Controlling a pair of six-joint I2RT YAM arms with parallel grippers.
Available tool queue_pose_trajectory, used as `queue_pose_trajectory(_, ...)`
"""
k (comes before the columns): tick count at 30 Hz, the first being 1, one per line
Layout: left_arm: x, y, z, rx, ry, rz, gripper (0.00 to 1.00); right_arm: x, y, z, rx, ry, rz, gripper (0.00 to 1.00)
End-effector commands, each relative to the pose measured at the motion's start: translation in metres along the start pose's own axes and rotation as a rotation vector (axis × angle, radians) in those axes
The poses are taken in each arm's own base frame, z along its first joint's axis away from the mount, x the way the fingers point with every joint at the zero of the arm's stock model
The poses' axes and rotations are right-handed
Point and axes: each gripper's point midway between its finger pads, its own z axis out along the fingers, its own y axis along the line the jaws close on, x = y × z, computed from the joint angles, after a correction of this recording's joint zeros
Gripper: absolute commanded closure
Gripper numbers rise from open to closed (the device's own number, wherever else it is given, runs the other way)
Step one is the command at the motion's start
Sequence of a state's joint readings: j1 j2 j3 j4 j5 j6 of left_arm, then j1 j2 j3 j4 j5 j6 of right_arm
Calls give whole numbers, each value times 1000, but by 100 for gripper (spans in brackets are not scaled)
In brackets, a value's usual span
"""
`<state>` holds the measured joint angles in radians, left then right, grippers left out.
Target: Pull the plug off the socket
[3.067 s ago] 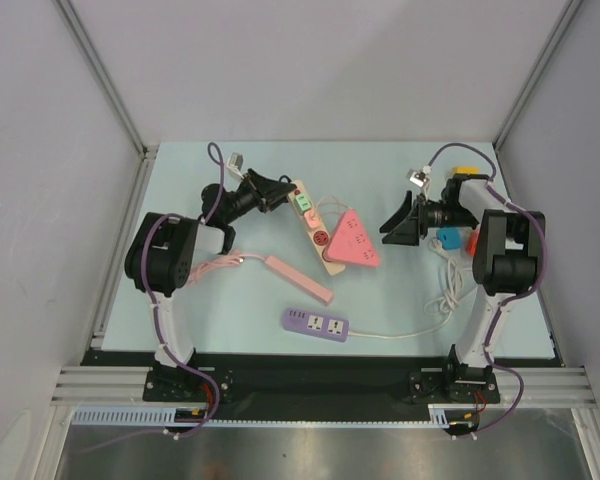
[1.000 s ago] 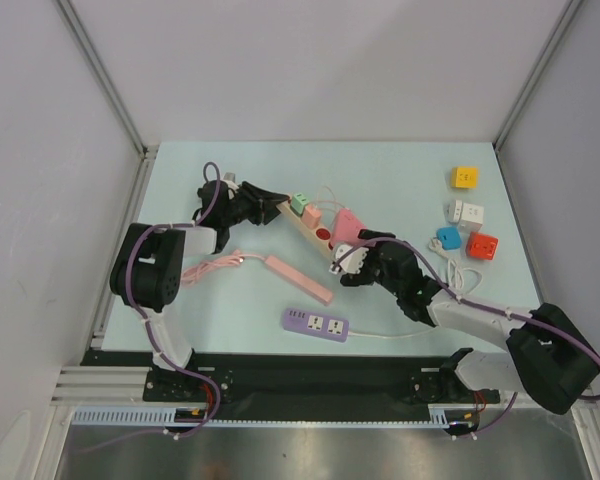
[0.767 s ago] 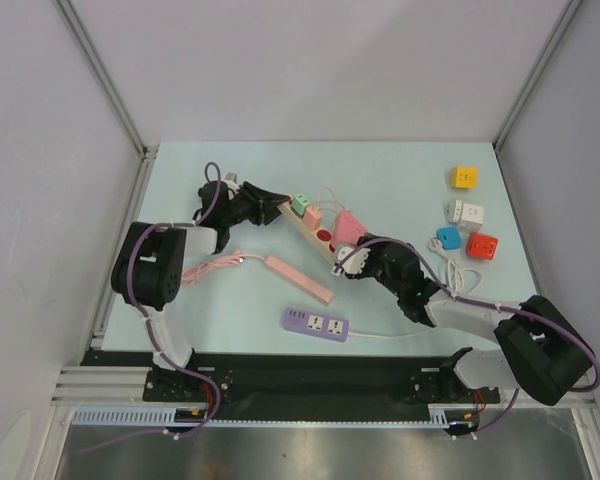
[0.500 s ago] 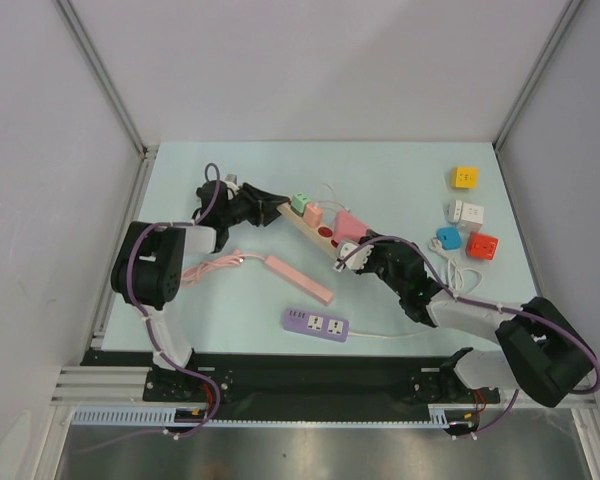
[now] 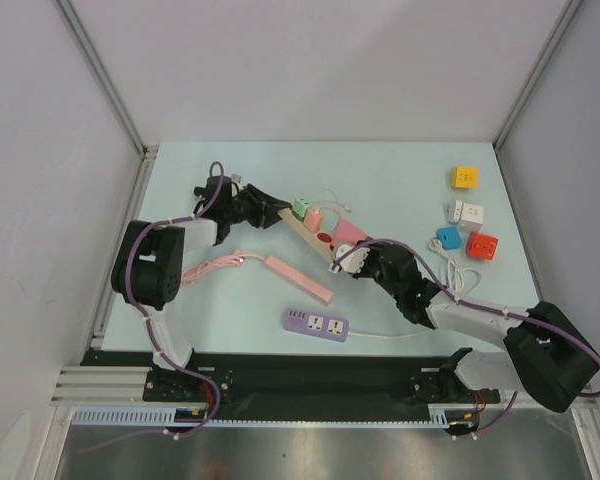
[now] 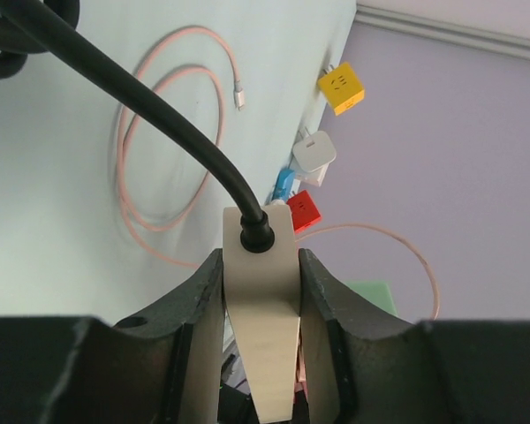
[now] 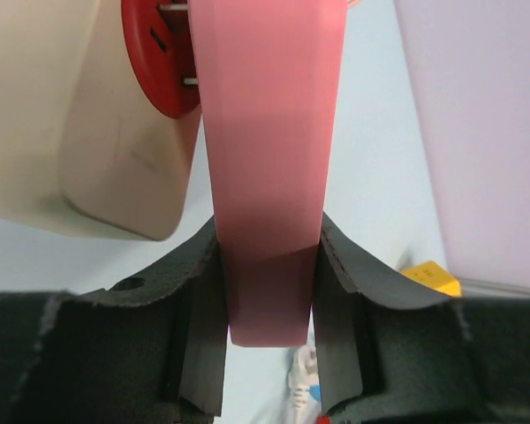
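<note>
A beige power strip [image 5: 302, 228] lies slanted at mid-table, with a green adapter [image 5: 302, 206] and a small pink adapter [image 5: 315, 216] plugged into it. A pink triangular plug [image 5: 348, 232] sits at its round red socket [image 5: 325, 239]. My left gripper [image 5: 269, 210] is shut on the strip's cable end [image 6: 261, 300], by the black cord [image 6: 159, 115]. My right gripper [image 5: 353, 250] is shut on the pink plug [image 7: 269, 177]. In the right wrist view metal prongs show between the plug and the red socket [image 7: 163, 66].
A pink power strip [image 5: 300, 279] and a purple one [image 5: 315, 323] lie nearer the arms. Yellow [image 5: 466, 177], white [image 5: 465, 212], blue [image 5: 447, 238] and red [image 5: 482, 245] adapters sit at the right. A loose white cable [image 5: 450, 275] trails beneath them.
My right gripper came in from the right and closed on the pink plug. The beige strip has swung slightly with both grippers on it.
</note>
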<state>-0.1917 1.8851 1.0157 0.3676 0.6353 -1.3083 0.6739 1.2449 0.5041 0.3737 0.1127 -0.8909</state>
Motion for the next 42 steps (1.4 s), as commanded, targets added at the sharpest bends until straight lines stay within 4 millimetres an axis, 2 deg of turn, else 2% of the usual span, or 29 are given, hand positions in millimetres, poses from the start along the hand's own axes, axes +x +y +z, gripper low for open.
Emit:
queue_pose_trajectory(1,-16,-32,-7,68,-83,197,100,-20,-41,-15,271,-46,-154,100)
queue_pose_trajectory(8,-21,-25,-5,19,-98,262,100,-29,-39,-12,240,-66,-105,100)
queue_pose_trajectory(12,-25,-22,-6,-22,-105,323,100,-25,-44,-7,240,-29,-79,100)
queue_pose_trajectory(14,-26,-20,-6,-33,-102,336,100,-27,-54,-4,230,-25,-9,100)
queue_pose_trajectory(15,-26,-20,-5,-36,-101,348,100,-19,-43,-2,160,13,10,100)
queue_pose_trajectory(16,-28,-19,-5,-38,-103,353,100,-25,-43,-1,126,-19,46,100)
queue_pose_trajectory(18,-27,-18,-4,-42,-101,357,100,-29,-45,-3,178,-26,-27,100)
queue_pose_trajectory(19,-27,-17,-4,-43,-99,354,100,-15,-43,-7,231,35,-87,100)
queue_pose_trajectory(20,-27,-18,-3,-39,-99,347,100,-26,-48,-6,290,11,-160,100)
queue_pose_trajectory(21,-27,-16,-2,-38,-94,340,100,-18,-51,-8,335,66,-189,100)
queue_pose_trajectory(23,-25,-18,-1,-18,-91,320,100,-19,-53,-5,379,80,-208,100)
queue_pose_trajectory(25,-22,-19,-1,2,-77,312,100,-20,-51,-3,365,68,-181,100)
queue_pose_trajectory(28,-21,-23,-2,29,-76,316,100,-20,-56,-2,311,54,-46,100)
queue_pose_trajectory(29,-21,-25,-2,37,-75,319,100,-12,-51,-1,263,84,-33,100)
queue_pose_trajectory(30,-21,-26,-2,43,-73,324,100,-15,-67,-4,264,56,36,100)
queue_pose_trajectory(31,-20,-31,-2,61,-71,336,100,-10,-67,-5,223,56,60,100)
queue_pose_trajectory(32,-20,-32,-2,68,-69,340,100,4,-63,-7,163,96,94,100)
queue_pose_trajectory(34,-20,-38,-3,88,-71,356,100,21,-86,-8,143,105,224,100)
queue_pose_trajectory(35,-19,-38,-3,94,-65,363,100,38,-82,-9,97,159,268,100)
queue_pose_trajectory(36,-18,-40,-3,101,-64,370,100,45,-84,-7,75,165,318,100)
queue_pose_trajectory(37,-18,-44,-4,114,-66,382,100,72,-100,-6,90,224,419,100)
queue_pose_trajectory(39,-15,-47,-5,128,-63,399,100,93,-109,-4,82,256,523,100)
queue_pose_trajectory(40,-15,-52,-7,140,-66,412,100,115,-119,0,99,295,610,100)
queue_pose_trajectory(42,-11,-57,-8,152,-62,440,100,132,-126,5,111,318,692,100)
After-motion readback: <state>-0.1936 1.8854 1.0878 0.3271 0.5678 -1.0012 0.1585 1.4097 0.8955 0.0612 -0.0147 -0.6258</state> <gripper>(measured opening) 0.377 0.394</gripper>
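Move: The right gripper already grips the pink plug, its pins still showing between it and the red end socket about 4 cm to the left and 1 cm ahead, at hand height. The salmon plug sits on the strip some 10 cm left, 6 cm ahead; out on the table, some 10 cm lower, the white plug is about 13 cm ahead, 25 cm right, the yellow one 23 cm ahead, 25 cm right. From the left gripper, holding the strip's cord end, the pink plug is about 15 cm right and 8 cm back. Keep both grips shut. Work the pink plug with small back, forward and upward rocks of the right hand, a centimetre or two each, then sweep it right and forward, away from the strip towards the yellow plug, about 15 cm right, 10 cm forward and slightly up, swinging roughly 30 degrees clockwise. Hold the strip with the left, easing it some 2 cm forward and rolling the wrist near 20 degrees. ##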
